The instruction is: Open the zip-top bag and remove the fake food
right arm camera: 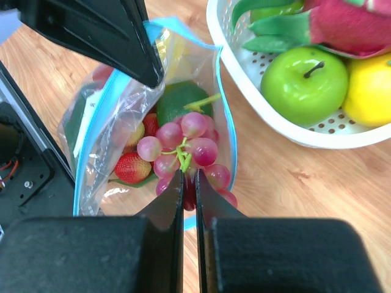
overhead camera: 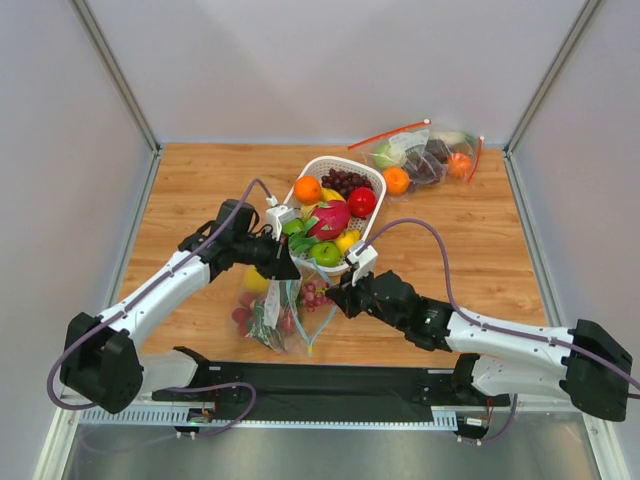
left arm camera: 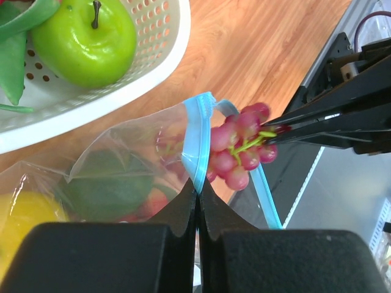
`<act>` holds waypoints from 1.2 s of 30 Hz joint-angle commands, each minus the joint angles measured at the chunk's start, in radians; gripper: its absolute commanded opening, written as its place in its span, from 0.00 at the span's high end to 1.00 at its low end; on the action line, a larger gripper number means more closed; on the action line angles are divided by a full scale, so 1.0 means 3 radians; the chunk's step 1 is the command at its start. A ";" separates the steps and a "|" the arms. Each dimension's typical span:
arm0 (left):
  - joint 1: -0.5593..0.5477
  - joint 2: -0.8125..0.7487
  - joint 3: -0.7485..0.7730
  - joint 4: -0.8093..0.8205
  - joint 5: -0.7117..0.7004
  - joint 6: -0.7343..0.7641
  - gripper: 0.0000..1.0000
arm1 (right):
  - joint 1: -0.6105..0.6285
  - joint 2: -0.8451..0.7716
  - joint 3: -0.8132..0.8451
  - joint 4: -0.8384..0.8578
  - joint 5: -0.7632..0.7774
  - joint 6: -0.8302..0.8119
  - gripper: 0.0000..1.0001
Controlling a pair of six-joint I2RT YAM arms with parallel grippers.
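Observation:
The clear zip-top bag (overhead camera: 272, 312) lies on the wood in front of the basket, its mouth open. My left gripper (left arm camera: 198, 186) is shut on its teal zip strip (left arm camera: 197, 137) and holds that edge up. My right gripper (right arm camera: 189, 177) is shut on the green stem of a bunch of pink grapes (right arm camera: 183, 143) at the bag's mouth, and the bunch (left arm camera: 235, 146) hangs between the two sides of the strip. Fake food inside the bag includes a strawberry (right arm camera: 131, 168), a dark green fruit (right arm camera: 177, 101) and a yellow lemon (left arm camera: 24, 220).
A white basket (overhead camera: 300, 172) behind the bag holds a green apple (right arm camera: 302, 82), a pink dragon fruit, dark grapes, an orange and other produce. A second clear bag (overhead camera: 425, 155) with a red-orange zip lies at the back right, with a loose orange (overhead camera: 396, 180) next to it.

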 commanded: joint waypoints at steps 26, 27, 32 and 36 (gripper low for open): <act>0.0088 0.0279 0.0198 -0.0192 -0.0192 -0.0072 1.00 | -0.0631 -0.0591 0.0575 -0.0008 -0.0149 -0.0042 1.00; 0.0094 0.0269 0.0198 -0.0182 -0.0181 -0.0067 1.00 | -0.0708 -0.0566 0.0606 -0.0003 -0.0195 -0.0052 1.00; 0.0094 0.0218 0.0177 -0.0146 -0.0125 -0.0067 1.00 | -0.1259 -0.0214 0.0851 0.0109 -0.0466 -0.0195 1.00; 0.0099 0.0182 0.0183 -0.0146 -0.0105 -0.0052 1.00 | -0.1598 0.0139 0.1055 0.0273 -0.0716 -0.0247 1.00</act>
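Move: My right hand holds the pink grapes at the bag's mouth. The basket's middle lies about 20 cm ahead of it, neither left nor right, some 8 cm lower; the green apple is about 11 cm ahead and 1 cm left, the lemon 13 cm ahead and 4 cm right, both about 6 cm below. From my left hand, still pinching the bag's rim, the basket's middle is roughly 19 cm ahead, 8 cm right and 10 cm down. I lift the pink grapes up and away from the bag mouth with my right hand, drifting a little right, then swing faster forward towards the basket: about 12 cm up and 12 cm forward in all, turning some 15 degrees clockwise, fingers still shut on the stem. My left hand keeps its pinch on the rim and sinks 2–3 cm. ##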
